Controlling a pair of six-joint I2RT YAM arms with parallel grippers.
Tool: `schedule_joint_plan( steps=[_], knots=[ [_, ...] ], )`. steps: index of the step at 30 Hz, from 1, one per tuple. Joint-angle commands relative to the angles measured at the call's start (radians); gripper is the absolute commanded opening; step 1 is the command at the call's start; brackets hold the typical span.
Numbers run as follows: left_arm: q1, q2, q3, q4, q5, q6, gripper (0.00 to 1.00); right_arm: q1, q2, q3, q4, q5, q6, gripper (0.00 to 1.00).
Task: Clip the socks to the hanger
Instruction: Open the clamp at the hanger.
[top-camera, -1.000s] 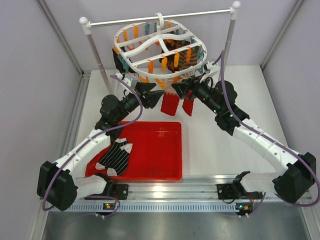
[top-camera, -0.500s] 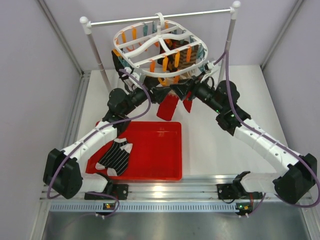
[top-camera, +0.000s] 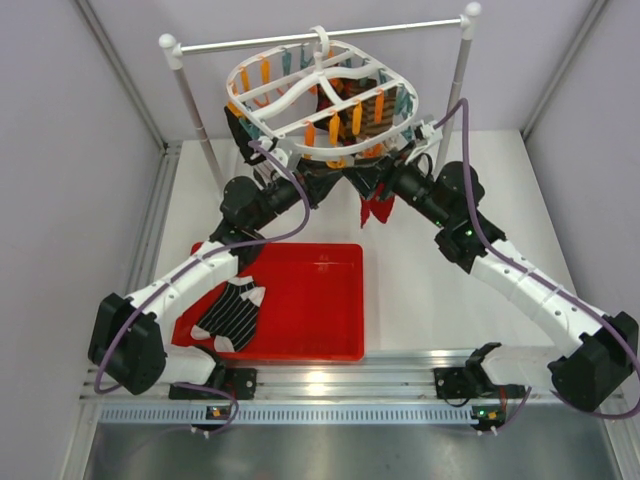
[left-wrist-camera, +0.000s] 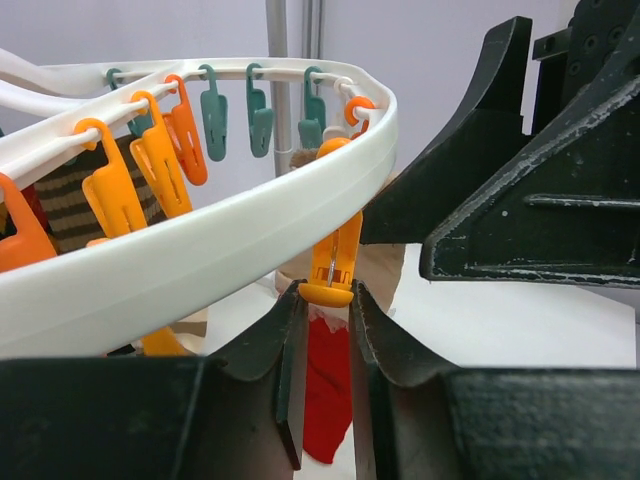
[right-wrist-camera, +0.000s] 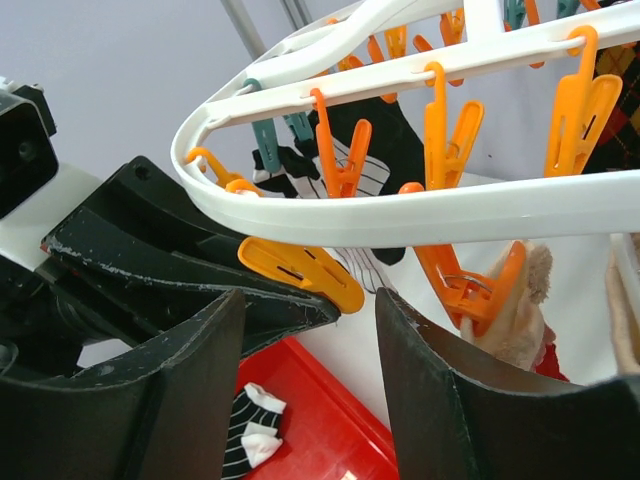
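Observation:
The white hanger hangs from the rod, with orange and teal clips under its frame. My left gripper is shut on the lower end of an orange clip at the hanger's near rim. A dark red sock hangs just beyond the jaws and shows in the top view as the red sock; I cannot tell what holds it. My right gripper stands open close opposite, with the same orange clip beyond its fingers. A black striped sock lies in the tray. Beige sock hangs clipped.
The red tray sits on the table in front of the left arm. The white rod on two posts carries the hanger at the back. Striped and brown socks hang from clips on the hanger's far side. Both arms meet under the hanger's front edge.
My left gripper has risen towards the hanger's near rim and closed on the orange clip. The red sock piece that hung on the left now shows further right from above. The right gripper shifted slightly.

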Motion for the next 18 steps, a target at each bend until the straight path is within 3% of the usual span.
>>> schedule_joint_plan(
  steps=[1, 6, 12, 15, 18],
  knots=[
    [-0.020, -0.036, 0.021, 0.028, -0.004, 0.052, 0.08, -0.003, -0.018, 0.033, 0.069, 0.023, 0.018, 0.54],
    [-0.046, -0.036, 0.036, 0.007, -0.009, 0.079, 0.01, 0.000, 0.005, 0.056, 0.075, 0.055, 0.012, 0.54],
    [-0.082, -0.050, 0.047, -0.038, -0.023, 0.141, 0.00, 0.014, 0.025, 0.079, 0.079, 0.104, -0.012, 0.53],
    [-0.103, -0.055, 0.054, -0.064, -0.043, 0.167, 0.00, 0.020, 0.035, 0.086, 0.079, 0.118, -0.022, 0.46],
    [-0.117, -0.061, 0.059, -0.081, -0.063, 0.177, 0.09, 0.020, 0.035, 0.090, 0.076, 0.120, -0.020, 0.27]
  ],
)
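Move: My left fingers already hold the lower end of the orange clamp, whose middle lies about 1 cm ahead, 1 cm to the right and 1 cm above them. From my open right fingers it is some 3 cm ahead, 2 cm to the left and 1 cm up. The hanger's near rim runs about 3 cm above the clamp, and a red sock hangs from it some 5 cm ahead, 5 cm right and 8 cm below my right hand. I keep the clamp gripped in my left hand and draw it right and back, about 2 cm, towards my right hand, tilting the wrist some 5 degrees. My right hand eases forward a good 1 cm and slightly up, then near the end closes its open fingers around the clamp's upper part, just under the rim. ##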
